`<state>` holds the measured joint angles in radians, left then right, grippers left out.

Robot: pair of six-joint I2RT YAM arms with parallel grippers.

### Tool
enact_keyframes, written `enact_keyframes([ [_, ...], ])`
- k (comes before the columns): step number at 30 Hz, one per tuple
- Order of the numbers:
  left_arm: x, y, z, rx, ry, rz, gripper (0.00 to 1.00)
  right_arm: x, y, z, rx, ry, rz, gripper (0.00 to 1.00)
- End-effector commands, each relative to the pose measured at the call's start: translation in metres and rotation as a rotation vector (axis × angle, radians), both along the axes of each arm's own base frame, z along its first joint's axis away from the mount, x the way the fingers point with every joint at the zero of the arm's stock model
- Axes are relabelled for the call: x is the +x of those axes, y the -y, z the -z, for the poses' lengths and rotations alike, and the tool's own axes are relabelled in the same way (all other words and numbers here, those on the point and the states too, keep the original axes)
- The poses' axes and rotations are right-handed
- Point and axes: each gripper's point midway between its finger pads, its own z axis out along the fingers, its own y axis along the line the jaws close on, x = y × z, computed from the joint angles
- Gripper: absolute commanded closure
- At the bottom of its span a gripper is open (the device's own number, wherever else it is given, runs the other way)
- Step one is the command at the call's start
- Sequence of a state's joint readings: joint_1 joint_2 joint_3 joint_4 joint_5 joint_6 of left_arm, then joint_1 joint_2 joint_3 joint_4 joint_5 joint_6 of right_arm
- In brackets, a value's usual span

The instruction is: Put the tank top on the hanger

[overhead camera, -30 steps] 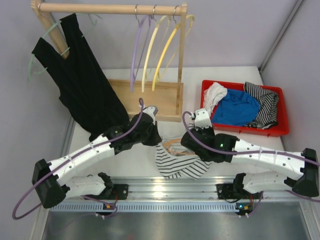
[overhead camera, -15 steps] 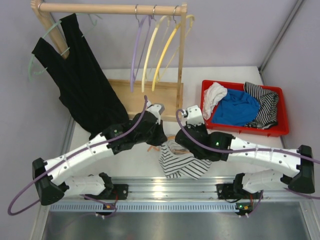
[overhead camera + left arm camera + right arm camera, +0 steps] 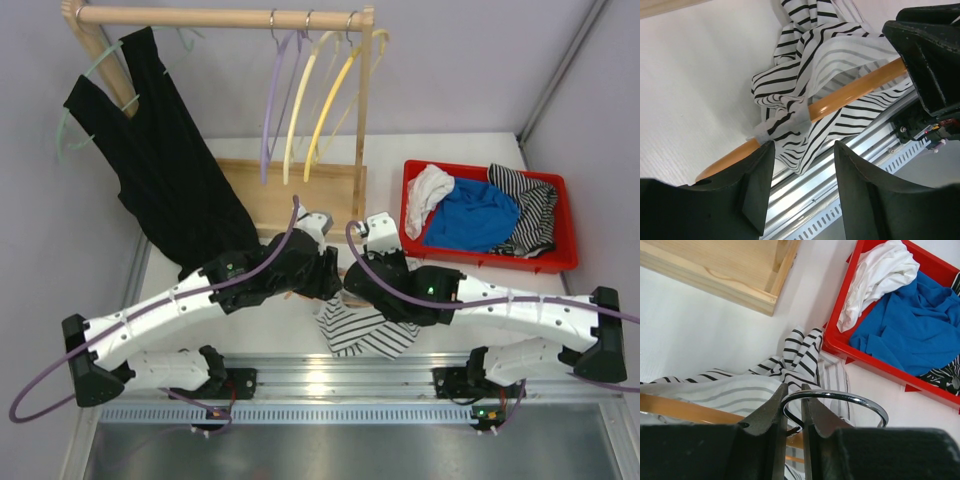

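The striped white tank top hangs bunched below both grippers, near the table's front edge. In the left wrist view the tank top is draped over one arm of the orange hanger, and the arm's bare tip sticks out beside my left fingers. My left gripper is open, with nothing between its fingers. My right gripper is shut on the hanger's metal hook, with striped cloth just beyond it. From above, the left gripper and right gripper almost touch.
A wooden rack stands behind, carrying purple and yellow hangers and a black top on a pale green hanger. A red bin of clothes sits at the right. A metal rail runs along the near edge.
My left gripper has gone from shut to open, letting go beside the hanger arm. Both arms have moved closer together, and the tank top has drawn in under them.
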<state>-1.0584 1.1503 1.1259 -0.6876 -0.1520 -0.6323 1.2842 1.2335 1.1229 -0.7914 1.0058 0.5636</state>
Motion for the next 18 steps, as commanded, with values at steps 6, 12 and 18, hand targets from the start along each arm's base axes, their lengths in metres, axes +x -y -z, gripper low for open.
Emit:
enact_keyframes([
  [6,0.003,-0.027,-0.050,-0.059,0.171,-0.001,0.44,-0.002,-0.001,-0.032,0.063,0.052,0.014,1.00],
  [12,-0.003,-0.026,-0.069,-0.083,0.276,0.120,0.43,-0.010,-0.005,-0.053,0.065,0.075,-0.040,1.00],
  [18,-0.004,-0.027,-0.108,-0.141,0.399,0.178,0.40,-0.018,-0.006,-0.099,0.007,0.119,-0.087,1.00],
])
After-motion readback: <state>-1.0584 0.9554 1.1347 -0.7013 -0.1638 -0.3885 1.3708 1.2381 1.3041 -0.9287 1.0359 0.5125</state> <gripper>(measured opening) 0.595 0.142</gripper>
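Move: The tank top's left strap, already looped over the orange hanger's arm, lies roughly 2 cm ahead, 2 cm right and 2 cm below the open left hand. From that hand the hanger's left tip is about 8 cm left and 1 cm back, 3 cm down; the shirt body hangs 8 cm right, 6 cm back, 8 cm lower. From the right hand, holding the hanger at its neck, that strap lies some 10 cm left, 2 cm back and 2 cm below. The left hand, its fingers already open and staying so, backs off up and to the left, out towards the hanger's left tip, by about 5 cm up and 3 cm left, while its fingers tip up towards level by some 15 degrees. The right hand keeps its shut grip on the hanger's neck, hardly moving at first, then lifts the hanger about 5 cm with a slight draw back towards the base, mostly at the very end. ##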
